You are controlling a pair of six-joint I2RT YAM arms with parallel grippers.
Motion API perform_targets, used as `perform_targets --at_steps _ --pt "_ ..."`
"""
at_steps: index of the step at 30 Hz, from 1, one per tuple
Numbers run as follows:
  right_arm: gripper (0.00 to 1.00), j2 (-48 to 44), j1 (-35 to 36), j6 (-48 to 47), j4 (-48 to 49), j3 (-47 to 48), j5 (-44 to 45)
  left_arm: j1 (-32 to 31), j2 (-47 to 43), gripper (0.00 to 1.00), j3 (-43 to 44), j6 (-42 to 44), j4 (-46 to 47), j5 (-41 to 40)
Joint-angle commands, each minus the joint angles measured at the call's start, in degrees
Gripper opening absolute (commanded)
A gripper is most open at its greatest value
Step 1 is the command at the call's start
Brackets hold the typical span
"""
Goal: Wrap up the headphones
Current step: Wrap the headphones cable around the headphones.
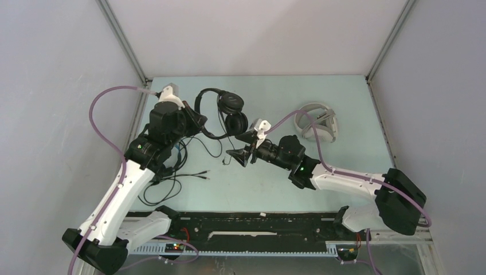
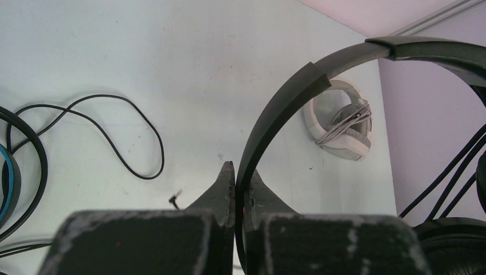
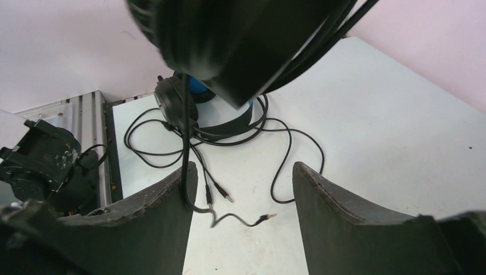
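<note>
My left gripper [image 2: 242,176] is shut on the thin headband [image 2: 286,100] of the slim black headphones [image 1: 231,112], which it holds up off the table. Their ear cup [image 3: 229,40] hangs just above my right gripper [image 3: 245,169], whose jaws stand open with nothing between them. The headset's cable [image 3: 184,137] drops past one of that gripper's fingers, and its plug [image 3: 266,216] dangles loose. In the top view the right gripper [image 1: 240,151] sits just below the ear cups. The white headphones [image 1: 318,121] lie at the back right with their cable wound on them. A black headset with a blue-lined headband [image 3: 198,91] lies under the left arm.
Loose black cables [image 1: 166,183] sprawl over the table's left side, with two plugs [image 3: 220,195] lying near the middle. A cable loop [image 2: 114,132] lies on the table left of the held headband. Grey walls close in the table on three sides.
</note>
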Motion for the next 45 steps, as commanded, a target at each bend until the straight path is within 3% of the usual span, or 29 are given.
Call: perform_targets --at_steps 1,24,34,45 --pt "0.64 2.8 -0.5 -0.5 6.0 -0.3 -1.6 0.1 -1.2 0.00 1.7 -1.2 2.9 1.8" --pt "0.59 16.5 -0.4 1.6 19.5 -6.5 -6.8 0.1 -2.4 0.00 5.4 -3.0 2.8 3.5" --pt "0.63 23.1 -1.1 0.8 30.6 -6.4 -9.2 0.1 -3.0 0.00 5.7 -3.4 3.0 4.2" --pt "0.65 20.4 -1.7 -1.9 26.5 -9.0 -12.1 0.2 -2.4 0.00 7.4 -2.1 2.1 3.1"
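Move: Hanging under the headphones, the cable has its free end roughly 18 cm below the open right hand, about 2 cm ahead and 3 cm to its left. The nearer ear cup is some 6 cm ahead, level sideways and 6 cm above; on the table 22 cm down, the loose plugs sit straight left by 10 cm and the black cable loop 9 cm ahead, 8 cm left. From the left hand, the free end is about 5 cm back, 6 cm right and 22 cm below. Sinking about 12 cm beside the hanging cable, the right hand drops towards the cable's free end, drifts a couple of centimetres left and slows to a stop with the fingers still wide open, the wrist turning some 10 degrees counter-clockwise. The left hand keeps its grip on the headband, near still at first, then lifts it about 3 cm. ##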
